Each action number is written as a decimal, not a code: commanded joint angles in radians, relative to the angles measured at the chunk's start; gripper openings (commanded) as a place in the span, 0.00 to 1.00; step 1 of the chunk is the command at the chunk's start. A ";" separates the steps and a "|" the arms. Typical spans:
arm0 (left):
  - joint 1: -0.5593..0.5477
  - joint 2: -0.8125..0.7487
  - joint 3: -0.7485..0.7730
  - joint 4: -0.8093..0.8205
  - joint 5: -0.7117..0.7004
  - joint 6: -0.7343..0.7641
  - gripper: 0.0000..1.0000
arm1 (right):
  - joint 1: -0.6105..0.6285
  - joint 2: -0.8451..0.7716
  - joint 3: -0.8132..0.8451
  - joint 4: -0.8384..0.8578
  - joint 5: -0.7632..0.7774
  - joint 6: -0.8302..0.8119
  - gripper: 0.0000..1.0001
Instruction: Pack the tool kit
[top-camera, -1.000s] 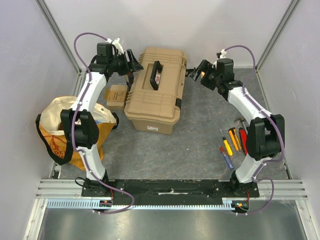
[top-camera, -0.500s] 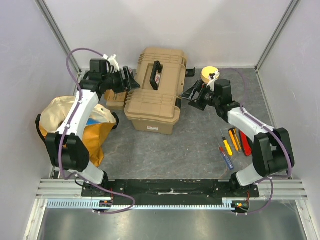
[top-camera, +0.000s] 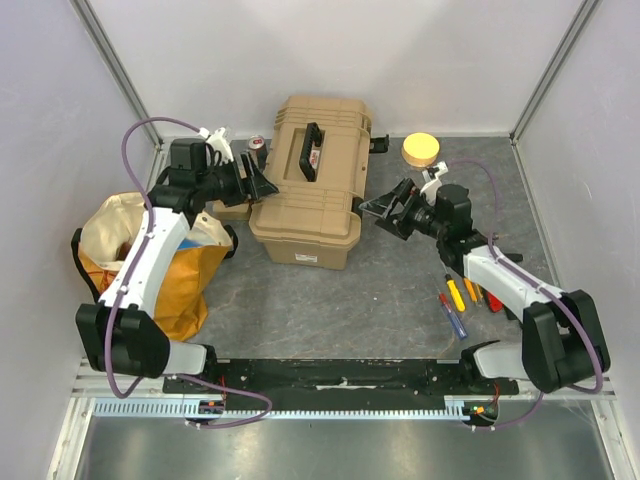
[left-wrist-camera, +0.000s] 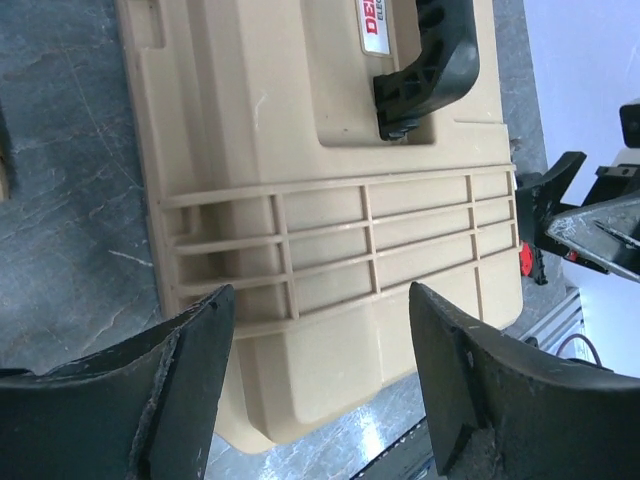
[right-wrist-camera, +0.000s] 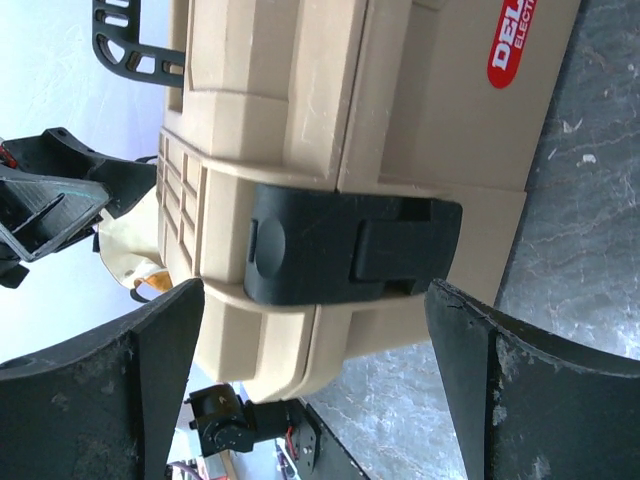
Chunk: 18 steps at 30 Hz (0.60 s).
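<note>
The tan toolbox (top-camera: 310, 195) stands shut at the table's middle back, black handle (top-camera: 311, 150) on top. My left gripper (top-camera: 256, 184) hovers open at the box's left side, and the lid's ribbed end (left-wrist-camera: 340, 230) shows between its open jaws. My right gripper (top-camera: 384, 212) stands open just off the box's right side, facing a closed black latch (right-wrist-camera: 350, 250). Neither gripper (left-wrist-camera: 320, 300) (right-wrist-camera: 315, 290) holds anything. Small screwdrivers lie at the right: yellow-handled (top-camera: 455, 294), red-handled (top-camera: 491, 301), blue-handled (top-camera: 453, 319).
A yellow-cream cloth bag (top-camera: 150, 255) stands at the left. A small cardboard box (top-camera: 232, 210) sits between the bag and the toolbox. A yellow round object (top-camera: 421, 149) and a small can (top-camera: 258, 145) lie near the back wall.
Both arms have drawn nearer. The left gripper has slid from the box's far left corner to its left side. The right gripper has moved to the right-side latch, uncovering the yellow round object.
</note>
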 joint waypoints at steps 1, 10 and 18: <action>-0.004 -0.089 -0.022 -0.036 -0.067 -0.040 0.76 | -0.002 -0.123 -0.074 0.076 0.066 0.052 0.98; -0.003 -0.281 -0.147 0.023 -0.141 -0.102 0.76 | 0.001 -0.223 -0.344 0.413 0.110 0.325 0.98; -0.004 -0.322 -0.200 0.096 -0.101 -0.140 0.76 | 0.001 -0.217 -0.445 0.594 0.189 0.498 0.98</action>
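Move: The toolbox's closed near latch is about 9 cm to the right hand's left, 1 cm ahead and 3 cm lower; the flipped-out far latch is some 20 cm ahead and 3 cm left of that hand, the yellow roll about 22 cm ahead and 14 cm right. From the left hand the toolbox's middle lies roughly 8 cm ahead, 17 cm right and 15 cm down, the soda can 18 cm ahead and 3 cm left. Back and a little to its right, the right hand eases some 5 cm away from the toolbox's near latch, wide open, rolling about 20 degrees so its left side rises and swinging clockwise to square up to the latch before stopping. The left hand also backs off the lid's left edge, about 5 cm, rising 3 cm and drifting left, fingers staying open. ##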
